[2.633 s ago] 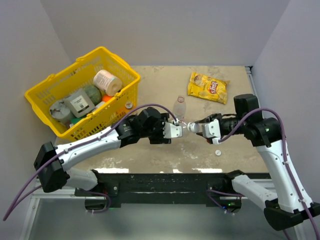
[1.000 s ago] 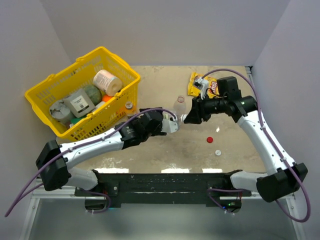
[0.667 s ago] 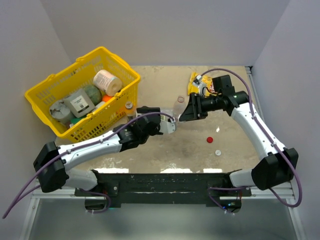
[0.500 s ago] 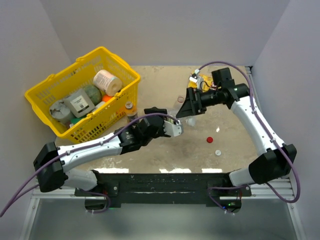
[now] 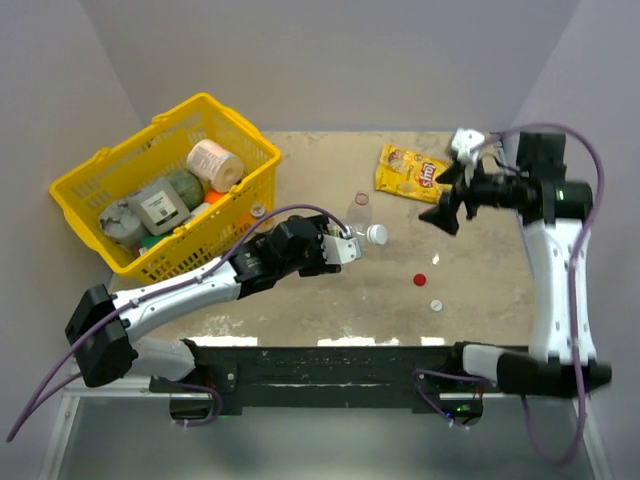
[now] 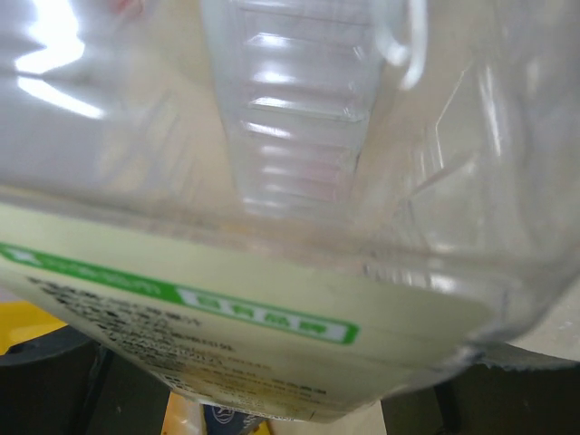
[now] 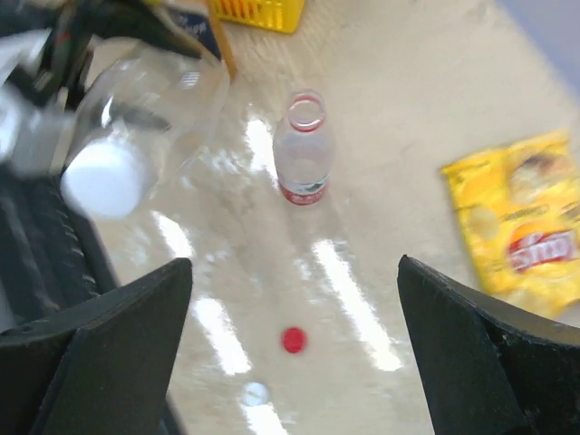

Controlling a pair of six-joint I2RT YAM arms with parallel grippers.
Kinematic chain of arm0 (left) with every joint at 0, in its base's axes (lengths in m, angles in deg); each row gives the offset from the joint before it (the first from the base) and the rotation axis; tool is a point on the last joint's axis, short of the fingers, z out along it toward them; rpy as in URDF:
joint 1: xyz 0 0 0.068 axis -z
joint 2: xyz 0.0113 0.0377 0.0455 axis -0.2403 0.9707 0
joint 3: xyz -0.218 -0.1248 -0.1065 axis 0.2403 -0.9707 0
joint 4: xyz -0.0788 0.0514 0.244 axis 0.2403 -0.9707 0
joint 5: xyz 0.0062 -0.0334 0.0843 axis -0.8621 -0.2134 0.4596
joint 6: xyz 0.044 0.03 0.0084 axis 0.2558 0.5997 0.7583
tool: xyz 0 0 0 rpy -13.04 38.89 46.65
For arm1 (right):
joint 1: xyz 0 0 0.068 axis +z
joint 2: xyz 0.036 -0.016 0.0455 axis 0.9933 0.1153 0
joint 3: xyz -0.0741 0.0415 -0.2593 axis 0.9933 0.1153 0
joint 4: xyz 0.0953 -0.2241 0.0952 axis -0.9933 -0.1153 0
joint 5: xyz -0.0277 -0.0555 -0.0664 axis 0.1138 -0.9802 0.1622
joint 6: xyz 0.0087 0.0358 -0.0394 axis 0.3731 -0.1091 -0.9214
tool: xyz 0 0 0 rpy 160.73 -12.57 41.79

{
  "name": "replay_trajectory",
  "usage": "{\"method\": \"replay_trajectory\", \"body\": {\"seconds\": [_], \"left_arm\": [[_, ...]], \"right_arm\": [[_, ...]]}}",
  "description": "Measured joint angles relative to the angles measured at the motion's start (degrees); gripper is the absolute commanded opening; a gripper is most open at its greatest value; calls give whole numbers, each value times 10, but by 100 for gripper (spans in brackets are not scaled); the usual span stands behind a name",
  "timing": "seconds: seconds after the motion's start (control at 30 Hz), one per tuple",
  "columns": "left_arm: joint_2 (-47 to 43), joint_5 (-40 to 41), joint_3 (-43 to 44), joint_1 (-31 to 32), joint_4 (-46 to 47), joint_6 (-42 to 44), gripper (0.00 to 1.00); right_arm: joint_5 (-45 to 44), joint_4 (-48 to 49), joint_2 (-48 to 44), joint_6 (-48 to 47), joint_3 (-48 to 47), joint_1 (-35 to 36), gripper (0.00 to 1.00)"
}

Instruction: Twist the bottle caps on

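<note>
My left gripper (image 5: 343,247) is shut on a clear labelled bottle (image 6: 272,299) that lies tilted above the table, with a white cap (image 5: 376,234) on its neck. That capped bottle (image 7: 136,118) also shows in the right wrist view, cap (image 7: 107,178) toward the camera. My right gripper (image 5: 446,206) hangs open and empty, high at the right, apart from everything. A red cap (image 5: 420,279) and a white cap (image 5: 436,304) lie loose on the table; the red cap (image 7: 293,340) and white cap (image 7: 255,393) sit toward the front right. An open bottle (image 5: 359,210) with a red label stands upright.
A yellow basket (image 5: 100,165) full of groceries stands at the left. A yellow snack bag (image 5: 412,172) lies at the back right, close to the right gripper. A small bottle (image 5: 258,212) stands by the basket's near corner.
My right gripper opened, let go of the white cap at the held bottle's neck and drew back up to the right. The left arm kept its hold on the bottle and shifted only slightly.
</note>
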Motion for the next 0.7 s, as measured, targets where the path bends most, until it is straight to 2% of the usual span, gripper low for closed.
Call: {"method": "replay_trajectory", "body": {"seconds": [0.1, 0.17, 0.23, 0.3, 0.37, 0.47, 0.6, 0.7], "left_arm": [[0, -34, 0, -14, -18, -17, 0], [-1, -57, 0, -14, -29, -23, 0], [-1, -72, 2, -13, -34, -25, 0], [-1, -85, 7, -12, -36, -24, 0], [-1, -92, 14, -12, -36, -21, 0], [-1, -99, 22, -12, -34, -16, 0], [-1, -101, 25, -8, -34, -1, 0], [-1, -104, 26, -3, -34, 9, 0]], "right_arm": [[-4, 77, -206, -135, 146, 19, 92], [15, 82, -329, -265, 215, 22, 89], [41, 69, -395, -353, 234, 23, 85], [74, 44, -401, -432, 231, 24, 80], [94, 1, -359, -524, 221, 28, 76], [100, -28, -288, -601, 218, 54, 75], [93, -43, -230, -634, 218, 88, 75], [88, -53, -224, -638, 218, 104, 76]]}}
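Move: The white cap on the bottle that the left hand already holds is about 10 cm left of the open right hand, 7 cm back and 7 cm lower; from the left hand it lies roughly 8 cm right and 2 cm ahead. From the right hand, the red-label bottle stands about 13 cm left and 7 cm back, its middle some 15 cm lower; the chips bag lies about 9 cm ahead and 3 cm right, 24 cm lower. The right hand swings back about 15 cm, then down and forward-left towards the cap, turning, fingers partly closing. ##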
